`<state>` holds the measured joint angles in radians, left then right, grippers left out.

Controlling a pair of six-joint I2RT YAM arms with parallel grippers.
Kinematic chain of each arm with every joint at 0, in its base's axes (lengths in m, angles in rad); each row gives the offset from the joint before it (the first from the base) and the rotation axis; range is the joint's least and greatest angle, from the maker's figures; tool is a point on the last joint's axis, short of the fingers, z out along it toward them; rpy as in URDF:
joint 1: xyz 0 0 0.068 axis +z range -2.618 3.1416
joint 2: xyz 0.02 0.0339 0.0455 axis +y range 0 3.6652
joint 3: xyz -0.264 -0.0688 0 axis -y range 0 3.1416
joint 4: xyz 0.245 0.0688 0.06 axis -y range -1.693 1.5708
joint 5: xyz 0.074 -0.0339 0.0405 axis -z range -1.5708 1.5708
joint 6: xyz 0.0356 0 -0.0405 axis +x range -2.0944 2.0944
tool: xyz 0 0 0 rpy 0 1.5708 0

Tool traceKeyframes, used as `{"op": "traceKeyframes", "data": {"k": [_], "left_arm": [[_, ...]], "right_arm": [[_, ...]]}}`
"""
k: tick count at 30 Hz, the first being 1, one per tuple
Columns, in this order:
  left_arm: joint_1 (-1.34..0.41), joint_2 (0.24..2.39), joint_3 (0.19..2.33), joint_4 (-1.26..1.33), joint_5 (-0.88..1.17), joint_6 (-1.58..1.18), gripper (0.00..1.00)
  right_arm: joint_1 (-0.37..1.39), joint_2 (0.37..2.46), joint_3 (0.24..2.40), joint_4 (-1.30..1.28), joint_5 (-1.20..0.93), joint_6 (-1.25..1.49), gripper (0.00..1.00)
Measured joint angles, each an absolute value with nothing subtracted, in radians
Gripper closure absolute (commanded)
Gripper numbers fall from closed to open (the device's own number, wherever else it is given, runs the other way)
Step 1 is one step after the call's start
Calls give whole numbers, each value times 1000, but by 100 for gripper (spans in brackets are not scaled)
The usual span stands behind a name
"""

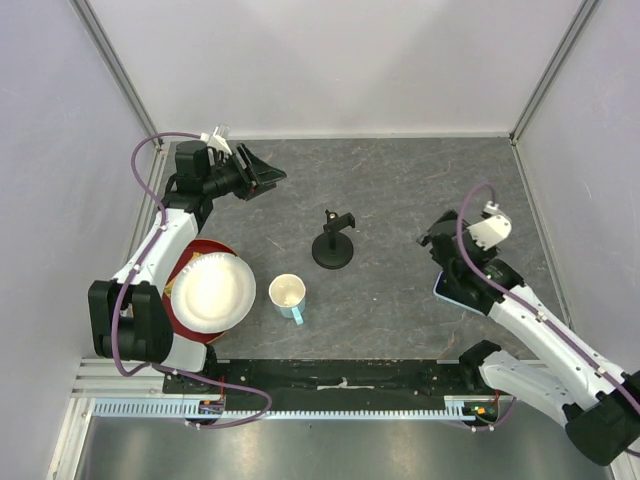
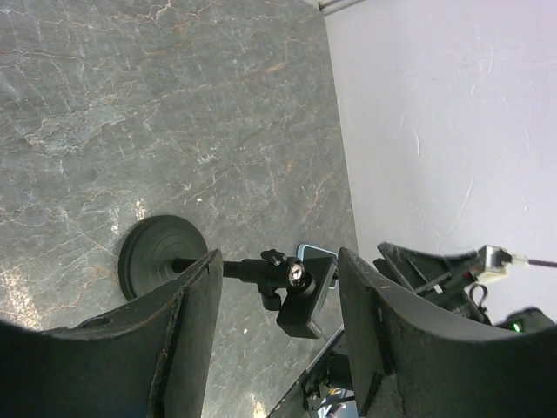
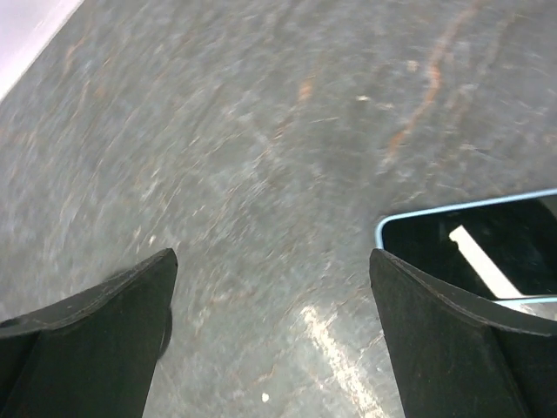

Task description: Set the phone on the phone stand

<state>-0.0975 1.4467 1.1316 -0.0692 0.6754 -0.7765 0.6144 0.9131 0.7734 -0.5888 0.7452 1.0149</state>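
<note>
The phone stand is black, with a round disc base, a thin post and a small clamp on top, and stands near the table's middle. It also shows in the left wrist view, seen between my fingers from a distance. The phone has a black screen and a light blue edge. It lies flat on the table under my right arm, just right of the right finger. My right gripper is open and empty, well above the table. My left gripper is open and empty at the back left, pointing toward the stand.
A white cup with a blue handle stands left of the stand. A white paper plate rests on a red dish by the left arm. Pale walls enclose the grey table on three sides.
</note>
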Motion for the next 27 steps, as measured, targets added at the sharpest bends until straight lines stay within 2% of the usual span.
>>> {"op": "traceKeyframes", "data": {"k": [7, 11, 17, 27], "left_arm": [[-96, 1452, 1130, -48, 693, -791, 39], [-96, 1464, 1123, -43, 703, -801, 39], [-96, 1467, 1119, -42, 713, -810, 39], [-91, 1468, 1115, -10, 718, -826, 39]], "right_arm": [[338, 939, 776, -782, 586, 1232, 2], [276, 963, 767, -848, 476, 1294, 2], [165, 971, 613, -859, 301, 1359, 2], [22, 989, 527, -789, 231, 1398, 2]]}}
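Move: Back to its right and below lies the phone, flat on the table: about 12 cm right of the right hand, 5 cm nearer the base and 18 cm down. The phone stand is some 20 cm to that hand's left and 6 cm farther out, its middle roughly 9 cm lower; the mug is about 30 cm left, 5 cm back. From the left hand the phone lies around 47 cm right, 17 cm back and 26 cm below. Dropping about 14 cm towards the left end of the phone, the empty right hand first swings right some 5 cm, then sinks and draws back about 8 cm, slowing low over the table. Its wrist tips the fingers from slanting forward to nearly straight down and turns clockwise some 30 degrees, the fingers staying wide open and short of touching. ##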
